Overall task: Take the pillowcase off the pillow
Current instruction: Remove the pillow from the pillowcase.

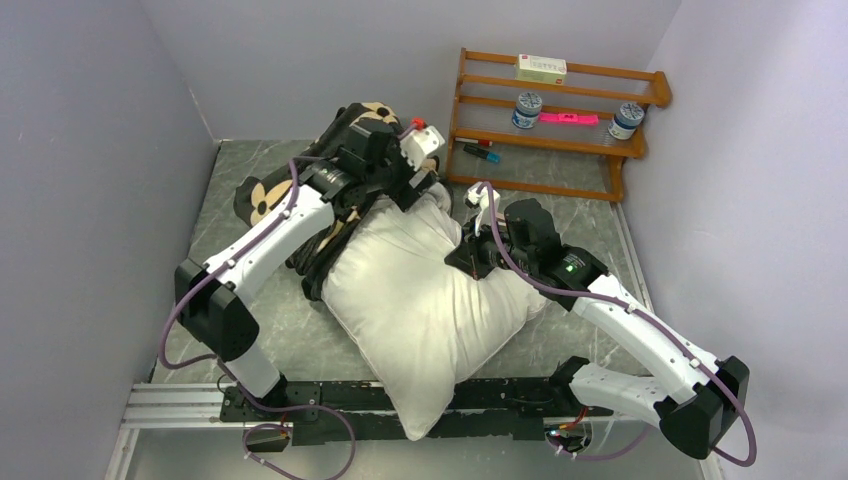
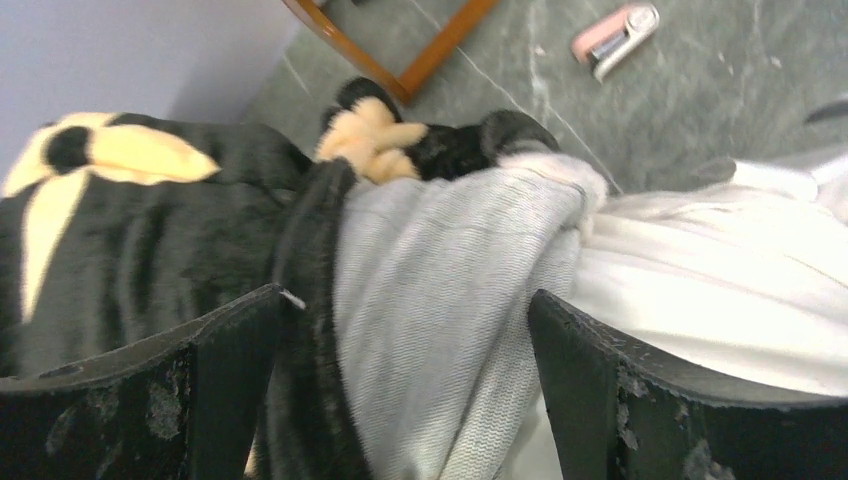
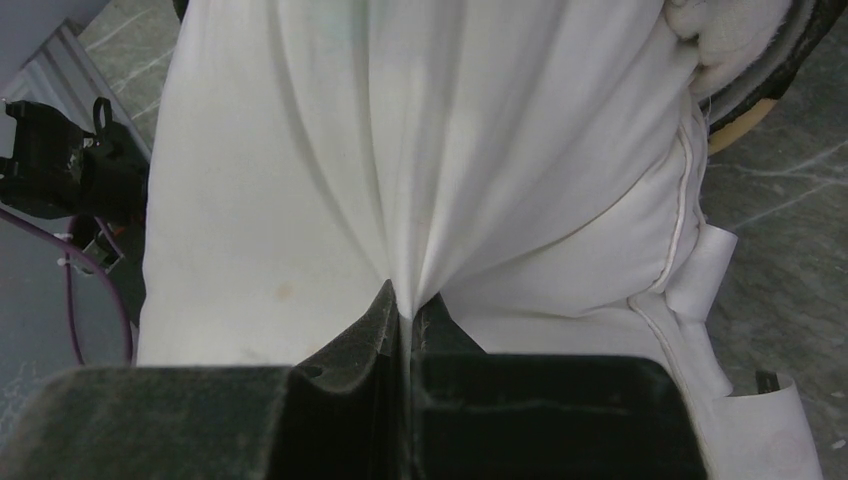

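The plump white pillow [image 1: 420, 300] lies diagonally across the middle of the table. The black pillowcase [image 1: 262, 195] with tan flowers is bunched at the pillow's far left end, under my left arm. My left gripper [image 1: 413, 192] is at the pillow's far corner. In the left wrist view it [image 2: 410, 320] stands wide open, straddling the pillowcase [image 2: 150, 230] rim and its grey inner lining [image 2: 450, 260], with the pillow [image 2: 720, 270] to the right. My right gripper [image 1: 462, 262] is shut on a pinched fold of the pillow [image 3: 400, 130], jaws [image 3: 408, 305] tight together.
A wooden rack [image 1: 560, 110] holding a box and two jars stands at the back right. A pink stapler-like thing [image 2: 615, 35] lies on the marble tabletop near it. Walls close in on the left, back and right. The arms' mounting rail [image 1: 180, 405] runs along the near edge.
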You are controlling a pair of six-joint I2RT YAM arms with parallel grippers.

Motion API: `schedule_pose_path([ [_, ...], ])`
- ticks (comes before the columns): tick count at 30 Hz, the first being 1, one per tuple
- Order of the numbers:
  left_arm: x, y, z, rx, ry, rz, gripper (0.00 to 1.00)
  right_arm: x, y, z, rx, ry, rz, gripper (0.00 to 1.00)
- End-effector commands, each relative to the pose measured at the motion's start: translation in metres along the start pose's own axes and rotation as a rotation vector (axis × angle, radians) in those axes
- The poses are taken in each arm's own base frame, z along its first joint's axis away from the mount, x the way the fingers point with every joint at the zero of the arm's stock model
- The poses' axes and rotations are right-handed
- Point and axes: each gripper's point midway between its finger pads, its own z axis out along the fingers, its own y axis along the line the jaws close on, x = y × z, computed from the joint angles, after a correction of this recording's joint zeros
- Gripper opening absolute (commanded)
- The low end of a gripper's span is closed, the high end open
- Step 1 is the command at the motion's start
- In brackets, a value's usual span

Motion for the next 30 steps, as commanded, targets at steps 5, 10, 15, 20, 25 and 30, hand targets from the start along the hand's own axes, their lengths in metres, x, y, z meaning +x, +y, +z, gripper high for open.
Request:
schedule_pose_path([
  [5, -0.01, -0.033, -0.004, 0.16, 0.002, 0.049, 0.96, 0.007, 0.015, -0.009, -0.069, 0.03, -0.011, 0.0],
  [10, 0.014, -0.033, 0.01, 0.15, 0.113, 0.042, 0.96, 0.006, 0.015, -0.011, -0.064, 0.024, -0.019, 0.0],
  [15, 0.018, -0.031, 0.018, 0.12, 0.118, 0.038, 0.96, 0.007, 0.014, -0.011, -0.064, 0.028, -0.022, 0.0],
  [20, 0.028, 0.023, 0.027, -0.195, 0.183, 0.034, 0.96, 0.007, 0.013, -0.013, -0.052, 0.033, -0.027, 0.0],
  [25, 0.013, 0.076, 0.017, -0.5, 0.165, 0.007, 0.96, 0.009, 0.006, -0.016, -0.011, 0.04, -0.028, 0.0],
  [30, 0.009, 0.109, 0.022, -0.614, 0.171, -0.031, 0.9, 0.007, -0.001, -0.025, 0.047, 0.031, -0.022, 0.0],
])
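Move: The pillowcase hem, black edge over grey lining, lies about 5 cm ahead of the left hand, 3 cm to its left and 4 cm below. The case's bunched bulk is some 18 cm left and 7 cm back, the white pillow's middle 24 cm straight back, and the blue marker 12 cm right and 5 cm ahead, on the table. From the right hand the hem is about 19 cm ahead, 4 cm left and roughly level. One left finger digs into the grey lining so that the hem comes to stand between the still wide-open fingers. The left hand first sinks about 3 cm while easing slightly back and right, then sweeps some 6 cm forward and a little left, swinging its fingers counter-clockwise. The right hand keeps its pinch on the white pillow, almost still. ##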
